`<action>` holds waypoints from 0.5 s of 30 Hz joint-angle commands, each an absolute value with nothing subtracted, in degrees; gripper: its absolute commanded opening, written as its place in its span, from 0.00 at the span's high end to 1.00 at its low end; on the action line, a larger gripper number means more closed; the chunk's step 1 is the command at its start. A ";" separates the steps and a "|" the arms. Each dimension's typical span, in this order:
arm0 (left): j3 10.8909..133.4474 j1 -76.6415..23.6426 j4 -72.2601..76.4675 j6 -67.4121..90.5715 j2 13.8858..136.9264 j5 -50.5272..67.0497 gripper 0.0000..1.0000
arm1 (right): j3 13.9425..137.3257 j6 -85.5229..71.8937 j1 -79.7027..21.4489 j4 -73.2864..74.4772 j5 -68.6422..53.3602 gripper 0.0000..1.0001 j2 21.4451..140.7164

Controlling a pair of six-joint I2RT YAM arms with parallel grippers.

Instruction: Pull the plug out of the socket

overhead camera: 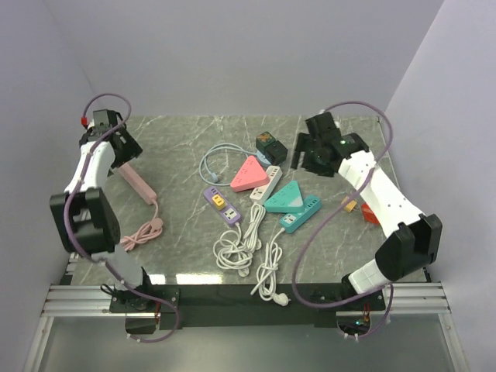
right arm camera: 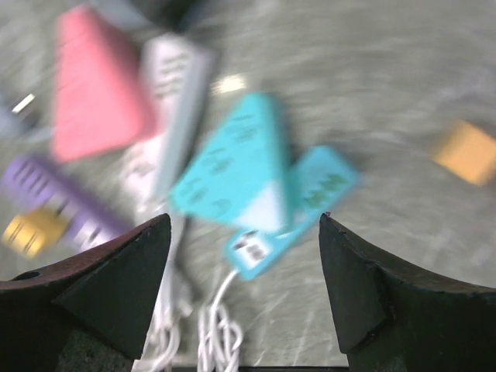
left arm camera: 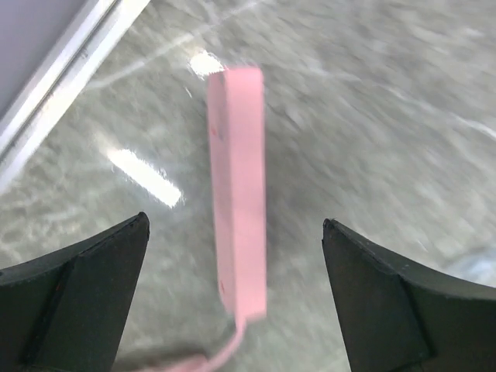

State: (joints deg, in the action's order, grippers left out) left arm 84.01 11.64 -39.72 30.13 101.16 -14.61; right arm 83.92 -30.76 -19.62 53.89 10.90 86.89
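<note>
A pink power strip (overhead camera: 138, 184) lies at the left of the table, its cord (overhead camera: 143, 232) coiled in front of it. My left gripper (overhead camera: 126, 151) hangs open over the strip's far end. In the left wrist view the strip (left arm camera: 239, 194) lies between the spread fingers of that gripper (left arm camera: 236, 225), untouched. My right gripper (overhead camera: 301, 155) is open at the back right, above the teal strips (right arm camera: 256, 178), with nothing in it (right arm camera: 244, 218). An orange plug (overhead camera: 350, 205) lies loose on the table at the right, also seen from the right wrist (right arm camera: 465, 151). Both wrist views are blurred.
In the middle lie a purple strip (overhead camera: 223, 208) with a yellow plug (overhead camera: 219, 202) in it, a white strip (overhead camera: 266, 184), a pink triangular socket (overhead camera: 249, 174), a teal triangular one (overhead camera: 285, 198), a teal strip (overhead camera: 301, 213) and a black cube adapter (overhead camera: 271, 146). White cords (overhead camera: 240, 252) coil in front. A red object (overhead camera: 370, 215) lies beside the orange plug.
</note>
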 commanded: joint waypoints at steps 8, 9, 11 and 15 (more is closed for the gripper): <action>64.27 6.25 -32.26 31.99 74.72 9.54 0.01 | 84.72 -20.31 -37.43 42.81 -5.62 0.20 90.70; 60.68 6.24 -30.95 32.95 71.84 11.67 0.01 | 85.07 -19.69 -39.79 42.19 -6.15 0.20 92.62; 56.71 6.15 -29.27 34.27 69.01 16.49 0.01 | 87.70 -17.59 -42.61 41.40 -5.63 0.20 95.17; 48.01 6.06 -26.11 37.43 61.28 19.95 0.01 | 96.13 -14.24 -48.07 43.15 -2.47 0.20 105.61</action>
State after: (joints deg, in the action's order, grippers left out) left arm 51.86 6.02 -30.83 34.30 65.52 12.78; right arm 90.08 -18.52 -44.93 44.62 -3.55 101.25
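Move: The purple strip, yellow plug near its middle, lies some 25 cm to the right hand's left, 3 cm back and 17 cm below. From that hand, the teal triangle lies 5 cm left and 1 cm back, the white strip 12 cm left and 4 cm ahead, the pink triangle 17 cm left and 6 cm ahead. From the left hand, the purple strip is about 33 cm right, 10 cm back, 10 cm below; the pink strip is 3 cm right, 3 cm back. Both hands head empty and open for the purple strip, touching nothing. The right sweeps quickly left, some 20 cm, drawing back a little and finally sinking, while it turns about 40 degrees counter-clockwise. The left leaves the pink strip, going right and back, rising slightly before easing down, its wrist turning clockwise and rolling right side up, fingertips tipping outward. ##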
